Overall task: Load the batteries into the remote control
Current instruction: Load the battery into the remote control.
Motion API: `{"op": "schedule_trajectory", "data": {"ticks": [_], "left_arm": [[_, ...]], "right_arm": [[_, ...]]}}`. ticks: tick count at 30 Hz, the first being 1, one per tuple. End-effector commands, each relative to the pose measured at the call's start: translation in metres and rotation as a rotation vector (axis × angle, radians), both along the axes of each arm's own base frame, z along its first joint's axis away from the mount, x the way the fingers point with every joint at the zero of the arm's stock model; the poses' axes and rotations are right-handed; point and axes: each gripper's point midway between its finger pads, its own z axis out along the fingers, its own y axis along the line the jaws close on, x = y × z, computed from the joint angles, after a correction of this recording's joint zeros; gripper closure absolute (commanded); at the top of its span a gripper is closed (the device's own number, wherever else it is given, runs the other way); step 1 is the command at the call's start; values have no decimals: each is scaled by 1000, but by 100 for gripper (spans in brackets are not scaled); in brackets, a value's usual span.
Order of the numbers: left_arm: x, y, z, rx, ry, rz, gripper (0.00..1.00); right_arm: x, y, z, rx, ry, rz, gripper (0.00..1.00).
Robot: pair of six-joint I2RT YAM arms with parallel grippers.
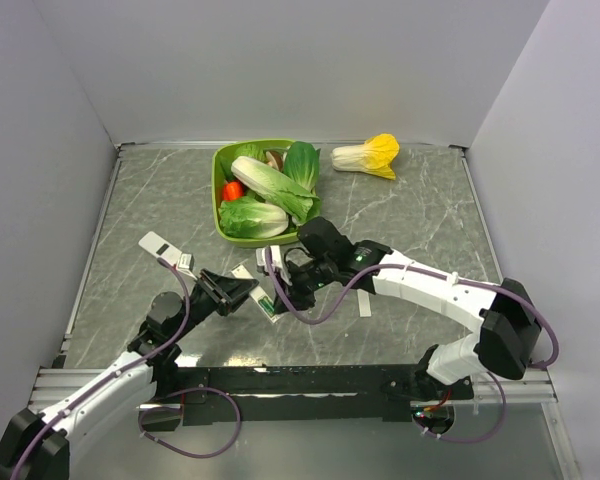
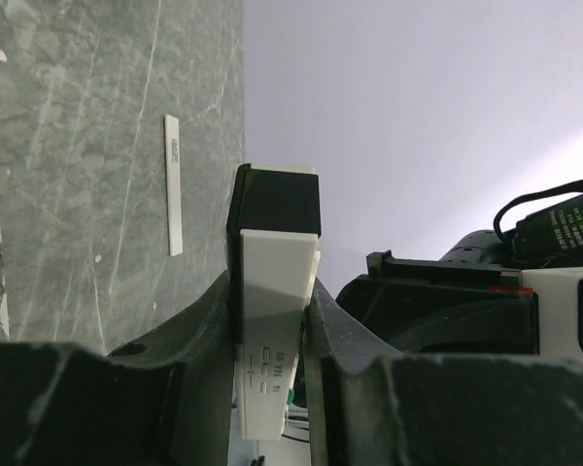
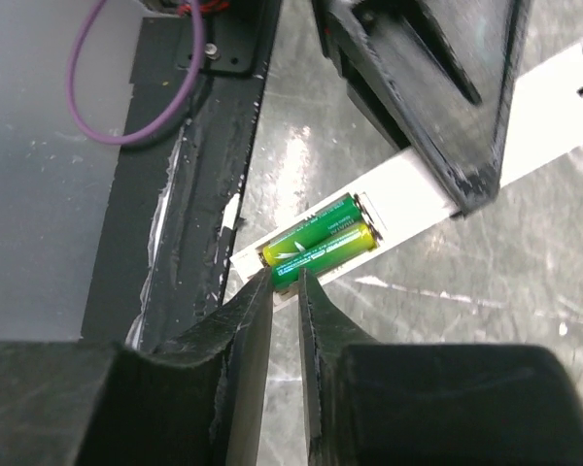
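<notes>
The remote control (image 2: 274,291), white with a black end, stands edge-on between the fingers of my left gripper (image 2: 272,325), which is shut on it. In the top view the left gripper (image 1: 242,293) holds it well above the table in front of the arms. Its open compartment shows two green batteries (image 3: 321,241) lying side by side in the remote control (image 3: 408,194). My right gripper (image 3: 287,283) hovers at the near end of the batteries. Its jaws are a narrow slit apart, and the end of the nearer battery shows just past the tips. In the top view the right gripper (image 1: 285,290) meets the left one.
A green tray (image 1: 220,205) of leafy vegetables and a red piece sits behind the grippers. A yellow-white cabbage (image 1: 368,155) lies at the back. A thin white strip (image 1: 365,303) lies on the table, also seen as the strip (image 2: 173,184). The black base rail (image 3: 204,146) runs along the near edge.
</notes>
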Motion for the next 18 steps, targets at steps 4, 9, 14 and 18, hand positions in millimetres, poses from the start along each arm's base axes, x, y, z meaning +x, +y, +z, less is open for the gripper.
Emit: {"op": "schedule_trajectory", "data": {"ticks": [4, 9, 14, 18], "left_arm": [[-10, 0, -14, -4, -42, -20, 99], [-6, 2, -31, 73, -40, -3, 99], [-4, 5, -39, 104, -44, 17, 99], [-4, 5, -36, 100, -62, 16, 99]], "right_arm": [[30, 0, -4, -87, -35, -161, 72], [38, 2, 15, -54, -38, -239, 64], [44, -3, 51, 41, 13, -347, 49], [49, -12, 66, 116, 136, -418, 34]]}}
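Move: The batteries in the open remote control lie just off the right hand's fingertips, their middle about 1 cm ahead, 2 cm to the left and 1 cm below. From that hand the white strip lies some 20 cm to the right, 3 cm ahead and 15 cm down, and the green tub is roughly 28 cm ahead, 4 cm left and 14 cm down. From the left hand, which grips the remote, the batteries are about 4 cm back and 6 cm right, level. The near ends of the batteries come free of the right fingertips as that hand slides forward about 3.5 cm and a little to its right, sinking slightly before lifting at the last. Its fingers spread from nearly closed to over half open while the wrist swings clockwise close to 20 degrees. The left hand keeps its pinch on the remote. ##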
